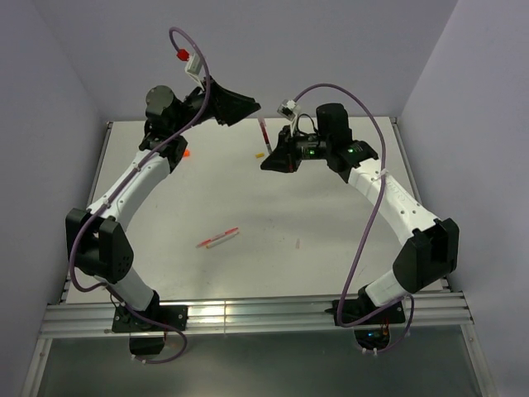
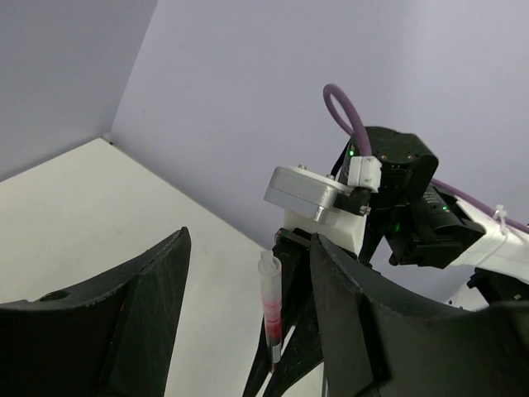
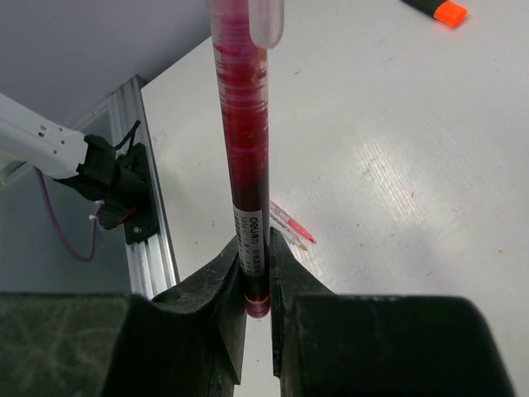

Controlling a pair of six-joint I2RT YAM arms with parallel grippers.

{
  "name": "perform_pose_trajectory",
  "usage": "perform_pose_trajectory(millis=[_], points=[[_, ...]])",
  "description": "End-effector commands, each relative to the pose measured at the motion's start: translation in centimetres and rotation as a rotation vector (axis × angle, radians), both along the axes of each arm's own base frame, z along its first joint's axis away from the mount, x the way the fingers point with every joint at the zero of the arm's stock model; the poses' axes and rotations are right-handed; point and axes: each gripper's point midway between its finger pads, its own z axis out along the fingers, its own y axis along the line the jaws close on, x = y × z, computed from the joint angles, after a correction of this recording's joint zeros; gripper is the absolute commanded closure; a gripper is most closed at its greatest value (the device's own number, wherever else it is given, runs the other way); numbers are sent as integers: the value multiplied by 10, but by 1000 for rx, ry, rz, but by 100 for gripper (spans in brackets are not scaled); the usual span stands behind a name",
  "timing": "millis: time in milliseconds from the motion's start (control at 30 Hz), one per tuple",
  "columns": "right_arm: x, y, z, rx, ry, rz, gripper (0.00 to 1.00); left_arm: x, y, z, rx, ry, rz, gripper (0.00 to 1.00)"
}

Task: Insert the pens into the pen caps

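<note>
My right gripper point(image 3: 256, 277) is shut on the lower end of a thin dark-red pen point(image 3: 246, 157), which stands up out of the jaws. A clear cap with a white clip point(image 3: 266, 18) sits on its far end. My left gripper point(image 2: 250, 248) is open, and the capped pen point(image 2: 271, 310) rises just ahead of its fingertips without touching them. From above, the left gripper point(image 1: 244, 112) hangs just past the pen point(image 1: 264, 135) and the right gripper point(image 1: 273, 157). A black marker's orange tip point(image 1: 186, 152) peeks out by the left arm. Red and white stick pens point(image 1: 217, 238) lie mid-table.
A small yellowish cap point(image 1: 257, 155) lies beside the right gripper and a tiny pale cap point(image 1: 298, 244) lies right of the stick pens. The white table point(image 1: 331, 248) has purple walls behind and beside it and an aluminium rail point(image 1: 256, 316) along the near edge.
</note>
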Motion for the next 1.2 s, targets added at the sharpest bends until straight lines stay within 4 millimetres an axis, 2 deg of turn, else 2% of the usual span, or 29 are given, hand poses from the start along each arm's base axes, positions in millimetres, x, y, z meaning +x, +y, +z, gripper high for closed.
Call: perform_pose_trajectory(millis=[0,200,467,600,700,733,833,933,967,1033,1167], points=[[8,3,21,1,-89,-15,100,-14,-1,22,24,-80,45,36],[6,7,23,0,-89,-3,100,-19,-6,18,19,-66,23,41],[5,10,20,-4,-78,6,100,-27,-10,15,-4,-62,-27,63],[6,11,21,-5,-78,4,100,-31,-14,9,-8,-45,-62,67],[7,11,22,-11,-106,15,100,-34,-14,4,0,-41,-75,78],[6,12,22,-10,-106,20,100,-35,-15,2,2,-39,-81,85],[3,13,28,2,-119,42,100,-42,-16,-8,10,-24,-123,100],[4,13,37,7,-153,55,100,-55,-18,-24,22,7,-197,100],[3,13,40,9,-165,61,100,-58,-18,-35,26,29,-215,100],[1,13,49,16,-186,78,100,-67,-19,-43,28,43,-252,100],[-11,16,65,47,-205,140,100,-86,-28,-75,89,72,-328,100]])
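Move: The cap end of the red pen, upright in the right hand, lies just off the open left fingers: about 3 cm back, 2 cm to the right and 4 cm lower. The right fingertips that hold the pen's foot are some 6 cm back, 3 cm right and 13 cm below the left hand. On the table, roughly 43 cm down, a yellow cap lies about 16 cm ahead and the loose pens 14 cm back and 12 cm left. From the right hand, the pen cap is about 9 cm up, 3 cm ahead and 1 cm left. The left hand eases down, back and slightly right onto the cap end of the upright pen, its wide-open fingers closing as it goes until they pinch the cap, then carries on down and back, about 5 cm in all. The right hand keeps its grip on the pen's lower end and stays nearly in place, then in the last third draws back and down about 2 cm along with the left, its wrist tilting some 5 degrees. ##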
